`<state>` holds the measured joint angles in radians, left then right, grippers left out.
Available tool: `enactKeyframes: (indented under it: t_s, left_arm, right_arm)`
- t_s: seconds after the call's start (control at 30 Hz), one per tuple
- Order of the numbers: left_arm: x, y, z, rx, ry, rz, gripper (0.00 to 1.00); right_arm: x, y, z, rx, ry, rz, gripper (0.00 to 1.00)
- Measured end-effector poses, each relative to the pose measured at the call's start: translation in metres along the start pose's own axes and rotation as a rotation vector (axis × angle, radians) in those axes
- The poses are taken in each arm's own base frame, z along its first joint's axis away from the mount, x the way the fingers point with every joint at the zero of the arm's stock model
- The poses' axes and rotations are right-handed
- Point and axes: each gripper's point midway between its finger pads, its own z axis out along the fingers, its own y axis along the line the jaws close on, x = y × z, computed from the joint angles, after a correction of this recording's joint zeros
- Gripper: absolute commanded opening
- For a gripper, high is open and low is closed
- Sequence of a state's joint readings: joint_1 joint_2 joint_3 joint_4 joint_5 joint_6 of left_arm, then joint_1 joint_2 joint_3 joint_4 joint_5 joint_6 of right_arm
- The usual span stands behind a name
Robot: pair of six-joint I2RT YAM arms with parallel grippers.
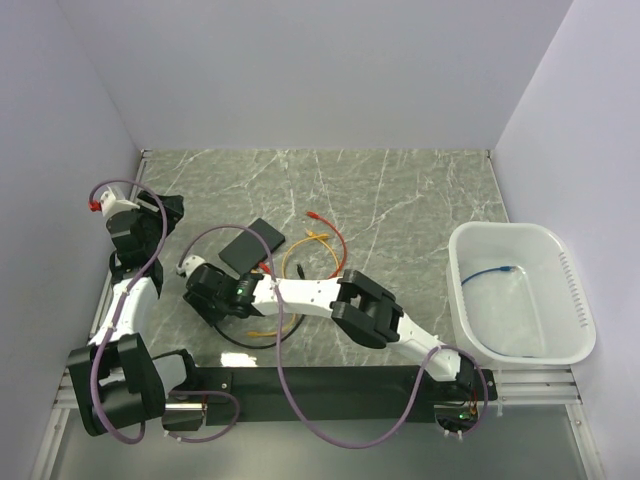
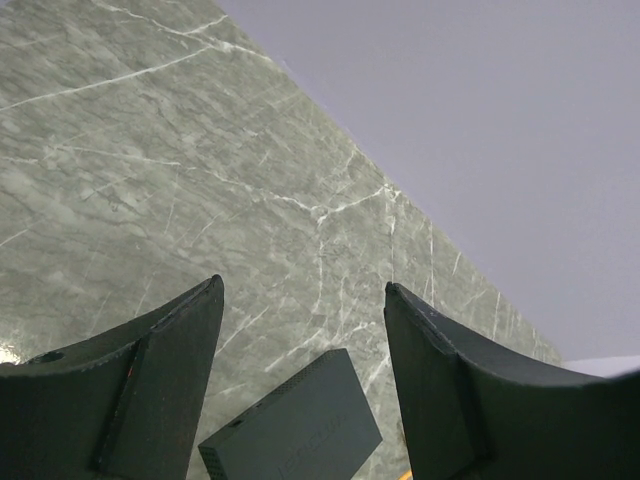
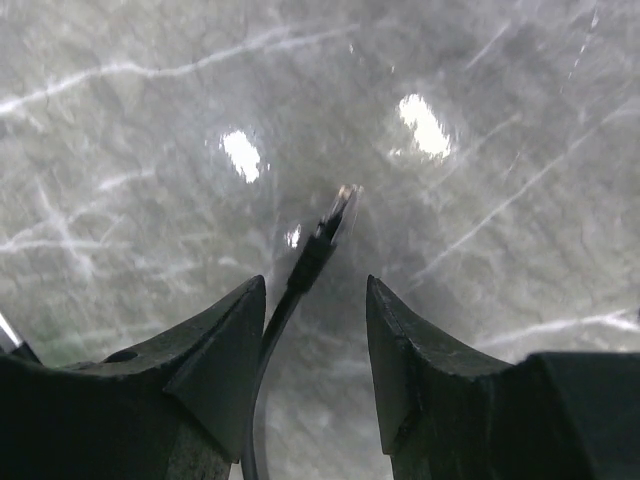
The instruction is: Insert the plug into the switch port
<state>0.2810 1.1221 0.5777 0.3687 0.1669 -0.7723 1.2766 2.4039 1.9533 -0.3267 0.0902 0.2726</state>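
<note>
The switch (image 1: 253, 245) is a flat matte-black box lying on the marble table, just beyond my right gripper (image 1: 203, 290). In the right wrist view, a black cable ending in a clear plug (image 3: 340, 212) lies on the table. The cable runs between the open fingers of my right gripper (image 3: 315, 282), close against the left finger (image 3: 225, 345) and well apart from the right one. My left gripper (image 1: 165, 212) hangs open at the left wall with nothing between its fingers. From the left wrist, the switch (image 2: 295, 425) shows low between the fingers of the left gripper (image 2: 302, 288).
An orange cable (image 1: 322, 240) and a yellow cable (image 1: 265, 331) lie loose around the switch and my right arm. The black cable (image 1: 247, 341) loops under that arm. A white bin (image 1: 570, 290) holding a blue cable (image 1: 497, 272) stands at the right.
</note>
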Motion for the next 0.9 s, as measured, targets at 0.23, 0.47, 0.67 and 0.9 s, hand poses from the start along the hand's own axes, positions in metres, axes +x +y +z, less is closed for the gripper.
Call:
enactKeyframes:
  t_s: [0.23, 0.47, 0.67, 0.9]
  left_arm:
    - [0.001, 0.000, 0.000, 0.003, 0.003, -0.001, 0.71]
    - [0.002, 0.001, 0.001, 0.000, 0.006, -0.004, 0.71]
    - [0.003, -0.002, 0.001, 0.019, 0.012, -0.007, 0.70]
    - [0.014, -0.015, -0.001, 0.119, 0.047, -0.010, 0.68]
  right_arm:
    - [-0.002, -0.001, 0.007, 0.026, -0.007, -0.006, 0.37]
    - [0.000, -0.002, 0.009, 0.035, -0.008, -0.010, 0.00]
    - [0.010, -0.007, -0.004, 0.032, -0.019, -0.012, 0.00]
    - [0.024, -0.029, -0.068, 0.004, -0.045, 0.005, 0.00]
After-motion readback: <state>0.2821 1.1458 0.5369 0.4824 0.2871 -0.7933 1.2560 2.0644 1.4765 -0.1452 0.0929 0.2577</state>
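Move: The black cable's plug lies on the table almost between my right hand's open fingers, about 1 cm ahead, 2 cm to the left and 1 cm below. From my right hand, the switch sits some 15 cm ahead and 9 cm to the right, and a loose yellow plug about 4 cm back and 8 cm to the right. From my left hand, the black plug is roughly 18 cm back, 10 cm to the right and 18 cm below. I ease my right hand a touch lower and forward onto the black plug, close the fingers fully and pinch it at its rear, tip sticking out. Then I sweep about 7 cm to the right, speeding up and rising some 3 cm near the end, with the grip kept. My left hand, fingers open, starts drifting right about 2 cm, turning slightly clockwise. ##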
